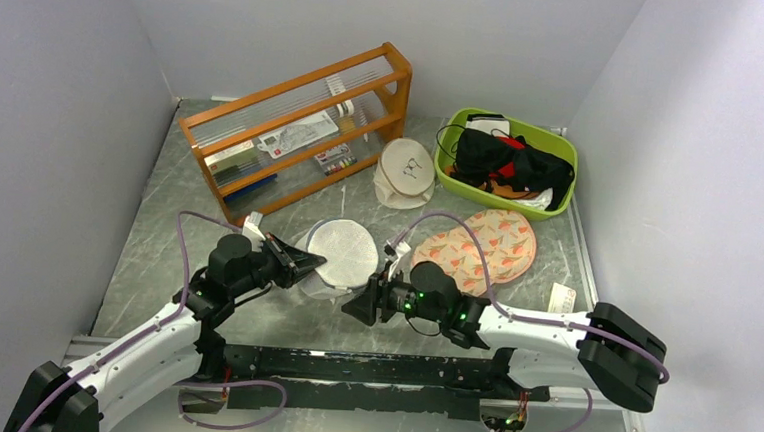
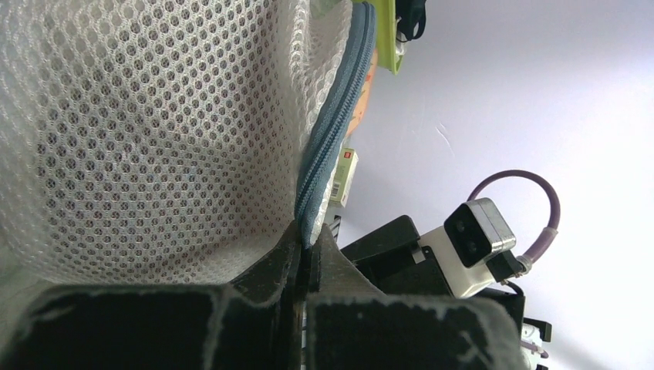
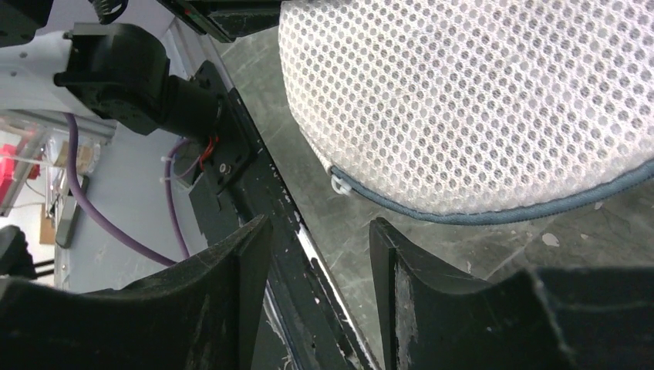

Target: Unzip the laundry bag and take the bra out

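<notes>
The laundry bag (image 1: 343,254) is a round white mesh drum in the middle of the table. My left gripper (image 1: 319,263) is shut on its blue-grey zip edge (image 2: 333,131), with the mesh (image 2: 146,131) filling the left wrist view above the gripper (image 2: 308,236). My right gripper (image 1: 353,305) is open and empty just in front of the bag. In the right wrist view the gripper (image 3: 319,225) sits below the bag (image 3: 478,100), whose rim (image 3: 493,215) carries a small white pull (image 3: 338,183). The bra does not show.
A wooden rack (image 1: 298,131) stands at the back left. A cream round pouch (image 1: 406,172) lies behind the bag. A green basket (image 1: 560,192) with black clothing is at the back right. A peach printed pad (image 1: 481,244) and a small packet (image 1: 560,297) lie right.
</notes>
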You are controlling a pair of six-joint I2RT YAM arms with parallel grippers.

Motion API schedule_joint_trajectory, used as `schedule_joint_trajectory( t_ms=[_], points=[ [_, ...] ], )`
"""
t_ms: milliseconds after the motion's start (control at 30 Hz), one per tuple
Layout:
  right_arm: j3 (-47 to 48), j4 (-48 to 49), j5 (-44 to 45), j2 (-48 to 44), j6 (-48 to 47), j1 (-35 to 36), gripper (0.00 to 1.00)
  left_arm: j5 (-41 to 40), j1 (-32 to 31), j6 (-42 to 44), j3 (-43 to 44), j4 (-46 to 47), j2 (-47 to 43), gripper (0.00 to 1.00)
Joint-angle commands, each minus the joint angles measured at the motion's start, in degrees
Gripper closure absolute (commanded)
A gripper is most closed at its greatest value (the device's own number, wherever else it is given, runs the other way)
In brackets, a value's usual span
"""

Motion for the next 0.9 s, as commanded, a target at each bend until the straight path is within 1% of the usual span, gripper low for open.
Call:
schedule_joint_trajectory(
  t_ms=[0, 133, 233, 367, 500, 667, 867],
  points=[
    [-2.66, 9.38, 4.43, 1.16, 1.6, 0.78, 0.51, 1.4, 0.31, -0.6, 0.15, 2.25, -0.26, 0.93],
    [-3.42, 11.74, 6.03, 1.93, 1.17, 1.33, 0.51, 1.55, 0.31, -1.0, -0.36, 3.39, -0.17, 0.93],
    [-2.66, 10.4, 9.44, 1.67, 0.64, 1.36, 0.5, 1.88, 0.31, -1.4, -0.6, 3.59, -0.35, 0.93],
    [-4.99, 15.02, 13.76, 0.6, 2.44, 1.4, 0.51, 2.12, 0.34, -1.56, -0.62, 3.17, -0.79, 0.93],
    [-5.72, 20.23, 13.1, 1.9, 4.26, 1.48, 0.57, 1.67, 0.31, -0.92, 0.16, 2.27, -1.2, 0.93],
    [-3.32, 19.49, 10.37, 3.7, 3.59, 1.52, 0.64, 2.09, 0.31, -0.98, 0.19, 2.65, -1.31, 0.93],
    [-2.04, 20.72, 9.45, 6.11, 4.04, 1.78, 0.74, 1.44, 0.31, -1.58, -0.44, 2.58, -2.66, 0.93]
  ],
)
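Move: The zipper pull hangs at the bag's near edge, roughly 4 cm ahead of the right fingertips, 1 cm to their left and about level. The laundry bag's middle is some 12 cm ahead and 3 cm left of the right hand. The patterned mats lie about 16 cm ahead, 26 cm right and 10 cm lower. From the left hand, still gripping the bag's rim, the pull is about 6 cm back, 7 cm right and slightly lower. Forward by about 2.5 cm, after a very slight dip, the right hand eases in under the bag's near edge to the zipper pull, swinging some 10 degrees clockwise. Then it all but stops and its half-open fingers narrow around the pull, not yet visibly clamped. The left hand keeps its pinch on the bag's rim and holds almost still. ##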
